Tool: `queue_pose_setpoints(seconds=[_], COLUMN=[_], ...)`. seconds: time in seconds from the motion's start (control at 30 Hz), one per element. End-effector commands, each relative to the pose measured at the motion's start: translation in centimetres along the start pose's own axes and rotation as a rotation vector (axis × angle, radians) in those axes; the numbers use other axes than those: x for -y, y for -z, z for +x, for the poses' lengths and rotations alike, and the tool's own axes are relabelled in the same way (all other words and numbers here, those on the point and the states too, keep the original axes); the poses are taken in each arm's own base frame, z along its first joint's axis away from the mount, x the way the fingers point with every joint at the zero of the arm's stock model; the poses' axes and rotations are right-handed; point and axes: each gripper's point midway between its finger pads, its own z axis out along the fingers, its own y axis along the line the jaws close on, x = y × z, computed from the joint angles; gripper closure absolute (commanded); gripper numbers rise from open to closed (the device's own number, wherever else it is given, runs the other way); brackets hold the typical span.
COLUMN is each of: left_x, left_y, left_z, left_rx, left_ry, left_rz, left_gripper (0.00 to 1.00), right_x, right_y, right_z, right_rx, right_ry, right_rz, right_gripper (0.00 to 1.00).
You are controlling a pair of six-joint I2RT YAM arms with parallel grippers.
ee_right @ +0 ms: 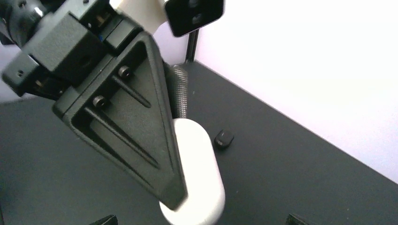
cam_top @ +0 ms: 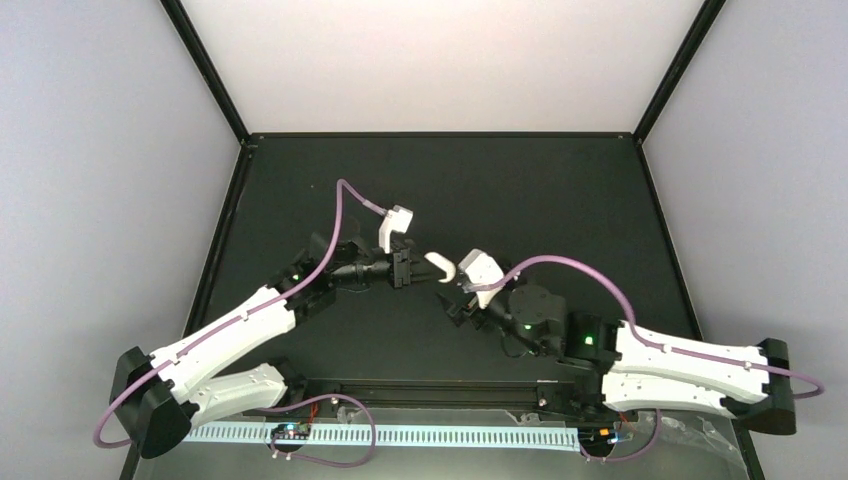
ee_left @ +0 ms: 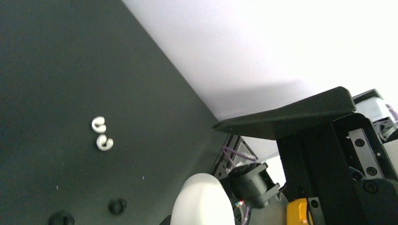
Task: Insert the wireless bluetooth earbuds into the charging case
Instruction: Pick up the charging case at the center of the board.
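Observation:
My left gripper (cam_top: 418,263) is shut on a white oval charging case (cam_top: 440,266) and holds it above the black table at mid-scene. In the right wrist view, one black left finger (ee_right: 126,126) presses flat on the case (ee_right: 199,183). My right gripper (ee_right: 201,220) is open, its tips wide apart on either side of the case's near end and not touching it. Two white earbuds (ee_left: 98,124) (ee_left: 104,142) lie side by side on the table in the left wrist view. Nearer the camera lie two black earbuds (ee_left: 117,206) (ee_left: 61,218).
A small black rounded piece (ee_right: 224,139) lies on the table just beyond the held case; I cannot tell whether it is an earbud or a case. The right arm's black gripper body (ee_left: 328,154) fills the right of the left wrist view. White walls enclose the table (cam_top: 560,200).

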Motion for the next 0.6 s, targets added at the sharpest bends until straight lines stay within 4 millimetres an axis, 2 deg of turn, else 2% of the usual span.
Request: queue_pose_setpoints(seconds=[0.0,0.1,0.23,0.37,0.57], left_x=[2.6,3.8,5.4,6.9,8.5], left_y=[1.2,2.4,4.7,6.8,8.2], left_z=[-3.5,-4.3,-3.6,-2.7,-1.8], left_rx=[0.084,0.148,0.241,0.300,0.322], left_ry=[-0.128,-0.207,-0.355,-0.469,-0.579], left_rz=[-0.007,0.023,0.095,0.149,0.207], left_gripper=[0.85,0.83,0.82,0.78,0.84], right_x=[2.6,3.5,3.4,1.4,-1.4], right_y=[3.5,5.0,5.8,6.6,7.4], right_z=[-4.2,-5.4,-6.6,-8.4,-10.6], right_rx=[0.147,0.223,0.272,0.309,0.319], right_ry=[-0.169,-0.252,-0.337,-0.332,-0.309], right_rz=[0.027,0.005,-0.054,-0.209,-0.383], right_gripper=[0.06,0.05,0.05,0.03,0.03])
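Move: The charging case is already held in the left fingers, its middle about 2 cm to the right of that hand, level with it. From the open right hand the case lies roughly 2 cm ahead and 2 cm left, at the same height. The two earbuds lie on the board about 13 cm ahead of the right hand, 13 cm to its right and 26 cm below. A pair of small black pieces lies about 4 cm ahead, 5 cm right and 26 cm below it. The charging case, still gripped by the left hand, is carried up about 7 cm, then also back and left some 5 cm each way, the hand rolling around 30 degrees so its forward side rises. The right hand, already open and staying so, leaves the case upward nearly 9 cm and rightward, its fingers tilting up, then swings partly back left while drawing back and turning counter-clockwise. ##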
